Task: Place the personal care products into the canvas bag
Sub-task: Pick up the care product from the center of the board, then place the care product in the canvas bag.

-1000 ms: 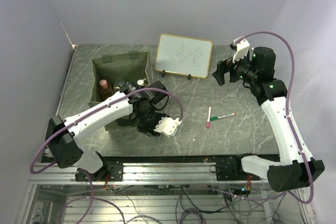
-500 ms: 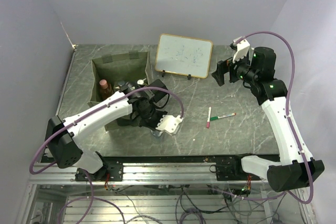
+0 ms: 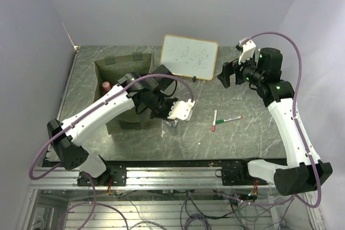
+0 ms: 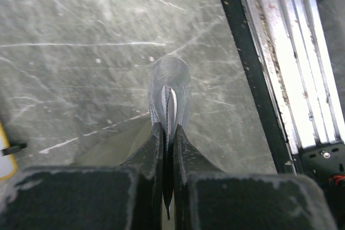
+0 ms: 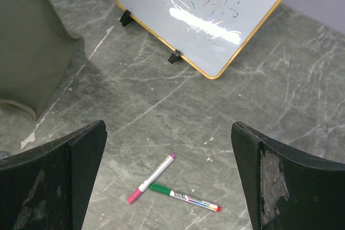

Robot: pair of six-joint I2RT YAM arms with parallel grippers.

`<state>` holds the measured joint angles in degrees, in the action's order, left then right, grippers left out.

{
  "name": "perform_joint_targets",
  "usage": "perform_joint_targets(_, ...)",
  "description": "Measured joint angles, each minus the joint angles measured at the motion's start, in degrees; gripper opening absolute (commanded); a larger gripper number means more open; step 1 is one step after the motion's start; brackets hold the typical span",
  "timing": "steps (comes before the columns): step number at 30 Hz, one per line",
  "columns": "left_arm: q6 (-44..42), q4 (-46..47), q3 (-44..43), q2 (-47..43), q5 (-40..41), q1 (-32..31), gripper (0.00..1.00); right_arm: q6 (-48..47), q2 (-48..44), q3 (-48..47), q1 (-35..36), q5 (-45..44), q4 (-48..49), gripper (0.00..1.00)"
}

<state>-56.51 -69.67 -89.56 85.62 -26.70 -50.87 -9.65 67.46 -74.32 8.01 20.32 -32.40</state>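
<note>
My left gripper (image 3: 167,117) (image 4: 168,129) is shut on a small clear bottle (image 3: 171,124) (image 4: 169,87), pinching its thin flattened end. The bottle hangs from the fingers over the table, just right of the canvas bag's front corner. The olive canvas bag (image 3: 123,72) (image 5: 27,52) stands open at the left, with a brown bottle with a pink cap (image 3: 106,86) inside; my left arm covers the rest of its contents. My right gripper (image 3: 226,75) (image 5: 168,133) is open and empty, held high over the table's right side.
A wood-framed whiteboard (image 3: 188,56) (image 5: 199,14) stands at the back centre. Two marker pens lie right of centre, one pink-capped (image 3: 214,120) (image 5: 153,177) and one green (image 3: 232,118) (image 5: 186,197). The metal rail (image 4: 280,52) runs along the near edge.
My left gripper has shut on the clear bottle and moved up and to the right with it, away from the near edge. The right arm has stayed still.
</note>
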Motion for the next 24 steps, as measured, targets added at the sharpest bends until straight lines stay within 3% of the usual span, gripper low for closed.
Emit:
perform_joint_targets(14,4.5,-0.8,-24.3,4.7,-1.0,2.9,0.07,-0.1,1.5,0.0,-0.1,0.0,0.0,1.00)
perform_joint_targets(24,7.1,-0.9,-36.9,5.2,-4.8,12.2,0.07,-0.1,1.6,0.0,-0.2,0.0,0.0,1.00)
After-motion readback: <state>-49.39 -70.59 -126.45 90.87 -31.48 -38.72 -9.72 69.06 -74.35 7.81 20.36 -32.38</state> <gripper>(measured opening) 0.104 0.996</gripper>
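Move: The left hand already has the clear pouch, the care product, pinched and off the table. The canvas bag it is meant for has its middle about 15 cm ahead, 16 cm to the left and 9 cm lower. The whiteboard stands roughly 34 cm ahead and 13 cm to the right, the markers some 10 cm ahead and 23 cm to the right, on the table. From the idle right hand the bag lies about 43 cm left and 2 cm back. The left arm hoists the pinched pouch steeply, about 19 cm up and some 8 cm forward, along the right side of the canvas bag to above its rim, bowing a few centimetres to the right on the way and coming back left at the end. The wrist swings about 30 degrees as it climbs, so that the fingers, which pointed steeply down, point more out to the right, and they stay shut on the pouch throughout. ##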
